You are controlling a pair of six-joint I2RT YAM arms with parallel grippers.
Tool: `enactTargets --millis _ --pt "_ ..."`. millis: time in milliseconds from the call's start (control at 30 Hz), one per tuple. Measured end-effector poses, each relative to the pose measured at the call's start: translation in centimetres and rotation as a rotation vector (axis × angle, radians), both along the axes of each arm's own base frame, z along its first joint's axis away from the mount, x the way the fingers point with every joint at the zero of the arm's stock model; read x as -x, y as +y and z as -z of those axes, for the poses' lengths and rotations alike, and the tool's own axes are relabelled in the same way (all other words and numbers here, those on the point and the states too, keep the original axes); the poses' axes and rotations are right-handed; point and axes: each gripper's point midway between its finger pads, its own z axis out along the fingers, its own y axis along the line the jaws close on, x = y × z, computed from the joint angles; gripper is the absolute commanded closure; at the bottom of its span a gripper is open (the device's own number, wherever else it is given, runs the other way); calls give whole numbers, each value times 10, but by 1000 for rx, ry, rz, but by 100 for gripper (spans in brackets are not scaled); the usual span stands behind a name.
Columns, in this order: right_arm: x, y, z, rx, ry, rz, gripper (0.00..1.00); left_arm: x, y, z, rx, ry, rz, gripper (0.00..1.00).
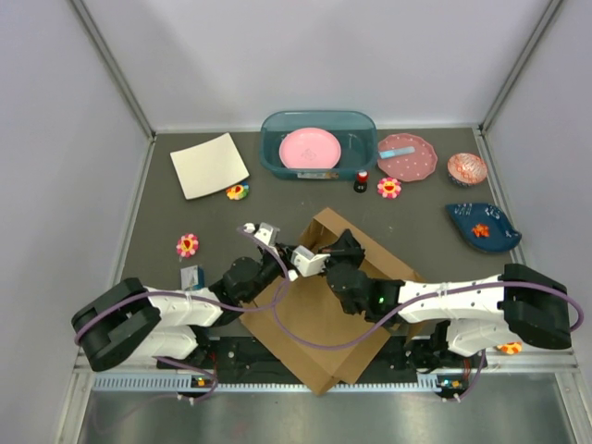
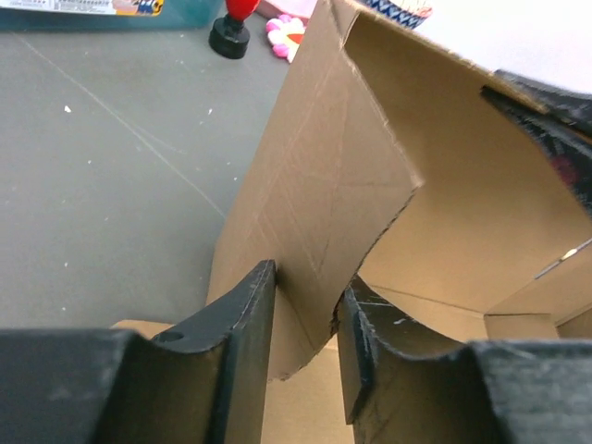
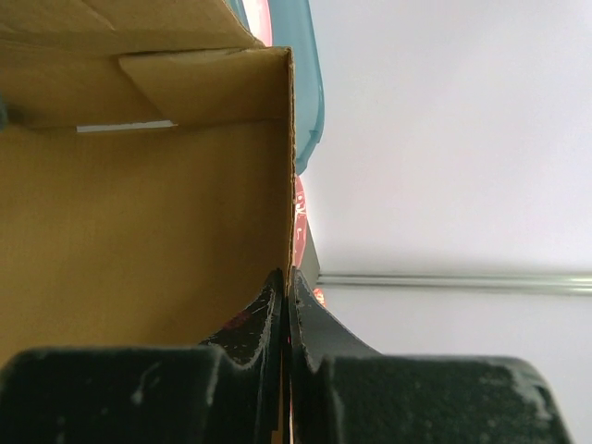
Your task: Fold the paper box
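Observation:
The paper box (image 1: 314, 324) is a brown corrugated sheet lying at the table's near middle, its far walls folded up. A raised flap of the box (image 2: 324, 166) stands between the parted fingers of my left gripper (image 2: 310, 282), with its edge right up against the right finger (image 2: 370, 342). From above, the left gripper (image 1: 298, 261) sits at the box's left far corner. My right gripper (image 1: 344, 245) is at the far wall. In its wrist view the right gripper (image 3: 285, 276) is shut on the thin edge of an upright box wall (image 3: 139, 231).
A cream square sheet (image 1: 209, 165) lies at the back left. A teal tub (image 1: 361, 129) holds a pink plate. A small red-topped bottle (image 1: 362, 181), a dotted pink plate (image 1: 407, 155), a blue dish (image 1: 483, 227) and flower pieces (image 1: 188, 244) lie around.

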Motion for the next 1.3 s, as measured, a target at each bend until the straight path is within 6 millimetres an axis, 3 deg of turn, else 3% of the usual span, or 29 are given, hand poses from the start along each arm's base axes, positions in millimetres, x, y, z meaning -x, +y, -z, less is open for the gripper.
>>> enactTargets --millis 300,567,767,900,1067,1300 --pt "2 1 0 2 0 -4 100 1 12 35 -122 78 -39 56" --pt "2 1 0 2 -1 -2 100 5 17 48 -175 103 -36 45" --pt "2 1 0 -6 1 0 100 10 24 41 -178 76 -30 38" --pt "2 1 0 -9 1 1 100 13 29 25 -167 36 -30 33" --pt "2 1 0 -14 2 2 100 15 41 3 -135 -17 -54 32" --pt "2 1 0 -17 3 2 100 22 66 -9 -68 -45 -119 32"
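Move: The left gripper's part-opened fingers straddle the near, lower corner of the box's upright end flap, whose middle lies about 5 cm ahead of them, 2 cm right and 2 cm higher. The top edge of the far wall, where the right gripper pinches it, is some 12 cm right, 4 cm ahead and 5 cm up; the box floor's middle is about 14 cm back, 6 cm right and 10 cm below. From the right gripper the flap is about 9 cm left, level with it, and 3 cm lower. Slip the left gripper off the end flap: keep opening its fingers, sink about 5 cm with a slight roll and tip-down, then rise again to about the starting height while drawing left some 6 cm and slightly back, away from the flap. Keep the right gripper still, pinching the far wall's top edge. ##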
